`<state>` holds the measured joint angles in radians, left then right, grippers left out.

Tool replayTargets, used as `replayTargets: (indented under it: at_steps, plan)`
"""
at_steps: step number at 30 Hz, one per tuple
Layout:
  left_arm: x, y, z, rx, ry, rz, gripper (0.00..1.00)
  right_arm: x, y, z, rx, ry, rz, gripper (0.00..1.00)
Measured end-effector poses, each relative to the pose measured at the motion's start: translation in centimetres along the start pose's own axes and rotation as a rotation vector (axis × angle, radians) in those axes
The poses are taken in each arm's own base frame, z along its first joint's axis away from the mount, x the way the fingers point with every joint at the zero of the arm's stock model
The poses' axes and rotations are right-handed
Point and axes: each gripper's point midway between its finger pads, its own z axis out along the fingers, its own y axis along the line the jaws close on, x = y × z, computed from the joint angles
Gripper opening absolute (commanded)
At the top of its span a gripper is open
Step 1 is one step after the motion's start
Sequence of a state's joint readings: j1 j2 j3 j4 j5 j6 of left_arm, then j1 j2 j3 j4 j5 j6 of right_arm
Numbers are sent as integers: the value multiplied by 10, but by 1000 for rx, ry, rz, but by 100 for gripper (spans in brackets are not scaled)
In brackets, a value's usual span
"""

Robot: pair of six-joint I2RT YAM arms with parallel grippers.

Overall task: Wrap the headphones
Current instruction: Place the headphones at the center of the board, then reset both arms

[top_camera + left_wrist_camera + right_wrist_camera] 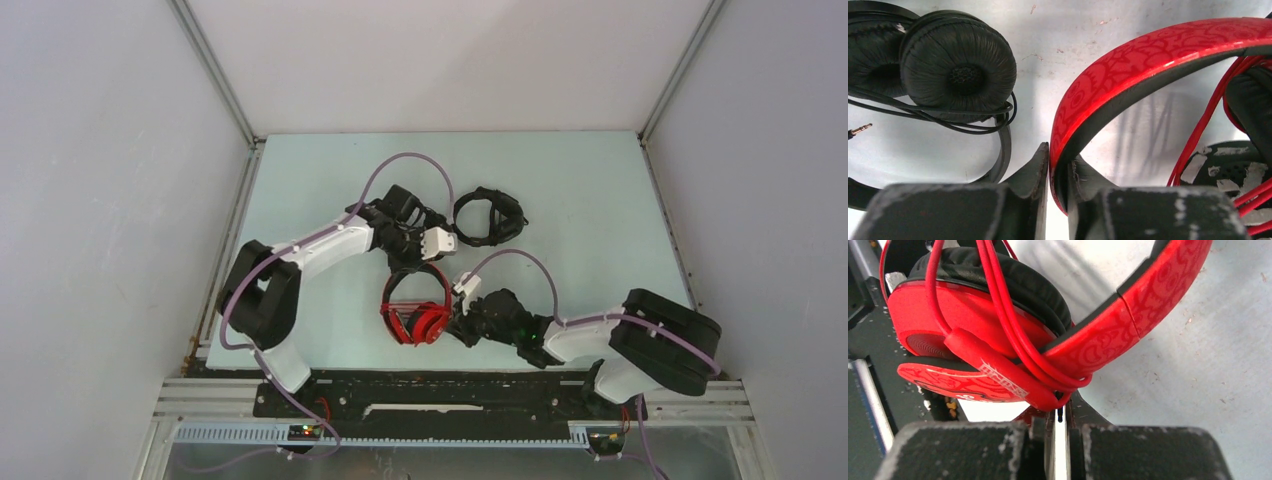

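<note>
The red headphones (418,312) lie near the front edge of the table, with their red cable (1008,330) wound round the cups and band. My left gripper (412,258) is shut on their patterned headband (1148,55), which runs between its fingers (1040,165). My right gripper (462,322) sits at the cups (973,310), shut on the cable's red plug end (1048,397); a thin black tip shows in the narrow slit. In the left wrist view, slim black headphones (958,70) with round cups lie just left of my left gripper (1060,155). They rest further back.
The slim black headset's thin cable and gold jack (860,129) trail on the table left of my left fingers. White walls enclose the pale green table (600,200). A black rail (450,395) carrying the arm bases runs along the near edge, close in front of the red cups.
</note>
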<state>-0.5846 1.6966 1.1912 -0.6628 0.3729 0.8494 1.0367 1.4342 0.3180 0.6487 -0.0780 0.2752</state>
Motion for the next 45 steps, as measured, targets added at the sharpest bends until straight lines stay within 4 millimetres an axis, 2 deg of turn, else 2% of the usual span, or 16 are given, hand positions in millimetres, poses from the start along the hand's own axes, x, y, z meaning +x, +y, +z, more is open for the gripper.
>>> replayTargets:
  at_steps: [5, 10, 12, 15, 18, 21, 25, 30, 31, 32, 33, 34, 41, 45]
  plan:
    - [5, 6, 10, -26, 36, 20, 37, 10, -4, 10, 25, 27, 14, 0]
    - [-2, 12, 14, -74, 46, 57, 44, 5, 2, 17, 11, 18, 22, 0]
    - [-4, 11, 15, -76, 49, 63, 52, 4, 3, 17, 7, 15, 22, 1]
    - [-3, 9, 15, -72, 58, 55, 56, 4, 4, 17, 7, 16, 20, 4]
    - [-1, 7, 15, -75, 69, 41, 65, 6, 2, 17, 18, 21, 8, 4]
    - [-1, 6, 15, -78, 77, 25, 67, 10, 0, 17, 35, 33, -7, 5]
    - [-1, 4, 16, -90, 90, 9, 67, 13, -1, 18, 65, 36, -27, 14]
    - [-5, 2, 13, -95, 80, -15, 68, 13, -1, 18, 107, 27, -56, 19]
    - [-7, 1, 11, -100, 75, -20, 69, 13, -2, 18, 121, 26, -60, 19]
    - [-8, 1, 9, -105, 70, -27, 78, 13, -3, 18, 129, 25, -62, 20]
    - [-10, 1, 6, -110, 65, -34, 94, 13, -4, 18, 138, 24, -63, 21]
    - [-12, 0, 3, -115, 61, -42, 99, 13, -6, 18, 149, 22, -64, 22]
    - [-34, 1, -33, -178, -9, -137, 100, 13, -7, 18, 171, 25, -52, 26]
    - [-57, 5, -71, -272, -114, -180, 100, 17, -3, 8, 174, 60, -32, 35]
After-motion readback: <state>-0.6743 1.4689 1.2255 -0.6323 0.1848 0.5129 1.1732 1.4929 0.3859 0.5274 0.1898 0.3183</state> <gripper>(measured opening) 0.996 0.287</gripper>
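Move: The left fingers still grip the far side of the red headphones' headband; the headphones' middle lies about 10 cm back from that hand, hardly to the right and slightly below. The right fingers still pinch the cord at the near right side, that middle some 7 cm left and 4 cm ahead. From the left hand, one pair of black headphones lies roughly 8 cm ahead, straight on, the other 12 cm ahead and 19 cm right. Ease both grippers down the last 1 to 2 cm to set the red headphones on the board, then open the left fingers wide off the headband and lift that hand straight up about 10 cm, turning it some 15 degrees counter-clockwise. Keep the right gripper low beside the cord; open its fingers only part way to let go, and start easing it back to the right. ##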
